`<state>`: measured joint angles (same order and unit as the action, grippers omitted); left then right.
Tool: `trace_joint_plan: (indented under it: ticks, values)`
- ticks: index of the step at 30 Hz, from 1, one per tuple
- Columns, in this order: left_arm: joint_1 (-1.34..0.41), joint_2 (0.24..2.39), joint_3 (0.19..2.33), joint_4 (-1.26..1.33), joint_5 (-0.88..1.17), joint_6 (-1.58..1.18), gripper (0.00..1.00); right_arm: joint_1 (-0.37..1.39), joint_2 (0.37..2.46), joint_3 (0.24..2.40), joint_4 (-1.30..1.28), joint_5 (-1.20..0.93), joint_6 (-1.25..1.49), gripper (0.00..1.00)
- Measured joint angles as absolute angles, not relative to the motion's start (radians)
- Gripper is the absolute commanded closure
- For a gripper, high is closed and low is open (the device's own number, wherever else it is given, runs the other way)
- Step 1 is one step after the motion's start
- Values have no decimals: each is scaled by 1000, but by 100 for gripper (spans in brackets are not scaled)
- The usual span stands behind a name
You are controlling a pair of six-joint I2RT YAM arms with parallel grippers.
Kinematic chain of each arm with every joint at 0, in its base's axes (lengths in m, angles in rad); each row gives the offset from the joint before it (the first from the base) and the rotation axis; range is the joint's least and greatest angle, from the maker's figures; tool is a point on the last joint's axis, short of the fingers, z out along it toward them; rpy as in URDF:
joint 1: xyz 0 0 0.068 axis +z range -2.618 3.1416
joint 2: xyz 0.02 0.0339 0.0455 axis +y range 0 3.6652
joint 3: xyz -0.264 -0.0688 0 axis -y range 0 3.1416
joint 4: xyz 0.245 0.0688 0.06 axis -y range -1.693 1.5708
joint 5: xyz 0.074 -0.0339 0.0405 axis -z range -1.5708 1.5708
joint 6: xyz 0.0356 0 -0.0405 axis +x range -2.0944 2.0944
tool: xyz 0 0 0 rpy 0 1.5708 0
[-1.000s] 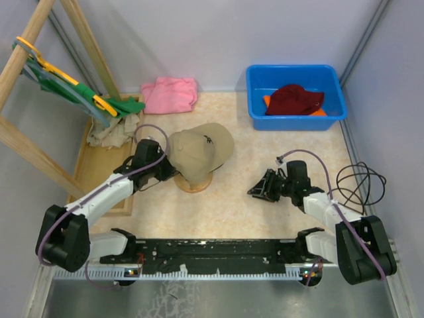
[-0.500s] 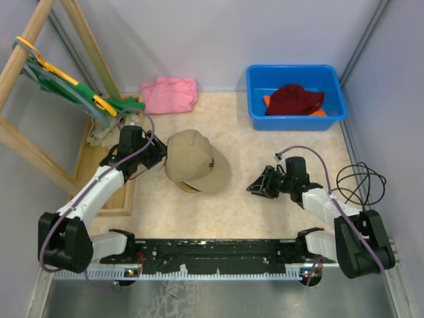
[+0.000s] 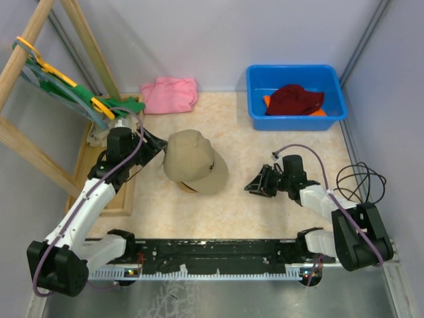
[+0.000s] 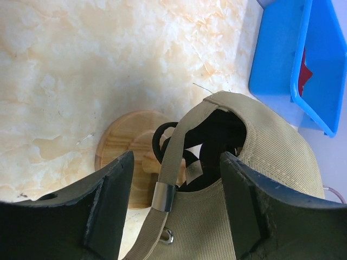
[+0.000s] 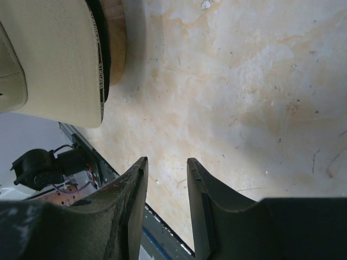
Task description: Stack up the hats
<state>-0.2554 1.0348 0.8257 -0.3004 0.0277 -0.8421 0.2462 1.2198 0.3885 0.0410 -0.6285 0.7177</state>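
The tan cap sits on a round wooden stand in the middle of the table. In the left wrist view the tan cap shows its back strap, with black fabric under it. My left gripper is open just left of the cap's back; the strap lies between its spread fingers, not gripped. The dark red hat lies in the blue bin on an orange hat. My right gripper is open and empty, low over bare table.
A pink folded cloth lies at the back. A green garment on a yellow hanger hangs on a wooden rack at the left, above a wooden tray. A black cable coils at the right edge.
The left gripper turned the tan cap on the stand, let it go and drew back to the upper left. The right gripper crept slightly left.
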Motion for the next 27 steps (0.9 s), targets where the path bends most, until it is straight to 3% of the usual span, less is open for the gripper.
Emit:
trace_joint_plan:
  ticks: [9,12,15,19,27]
  values:
    - [-255,963,826,-402,-95,-861,27,249,1220,395,52,-629,718,65]
    - [-255,913,826,-436,-136,-864,31,249,1220,395,52,-629,718,65]
    - [-255,887,826,-463,-146,-867,45,249,1220,395,53,-629,718,65]
    - [-255,879,811,-495,-120,-874,79,252,1227,395,60,-629,718,65]
    - [-257,811,730,-571,-51,-872,100,253,1240,395,63,-630,718,65]
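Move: The tan hat, on top of the stack on the stand, has its middle about 9 cm to the left hand's right, some 5 cm nearer the base and slightly lower. The stand's round foot lies about 9 cm right, 8 cm back and 19 cm below; the wooden tray is some 15 cm left and 2 cm back, at table level. From the idle right hand the tan hat is roughly 16 cm left, 4 cm ahead and 11 cm higher. The left hand, already open beside the back of the tan hat, first draws about 4 cm to its left, away from the crown, with a small counter-clockwise turn of some 10 degrees and the fingers staying wide. It then swings back towards its base, ending about 6 cm back and 3 cm lower, tipping slightly down and shutting its fingers on nothing as it passes along the left side of the hat. ##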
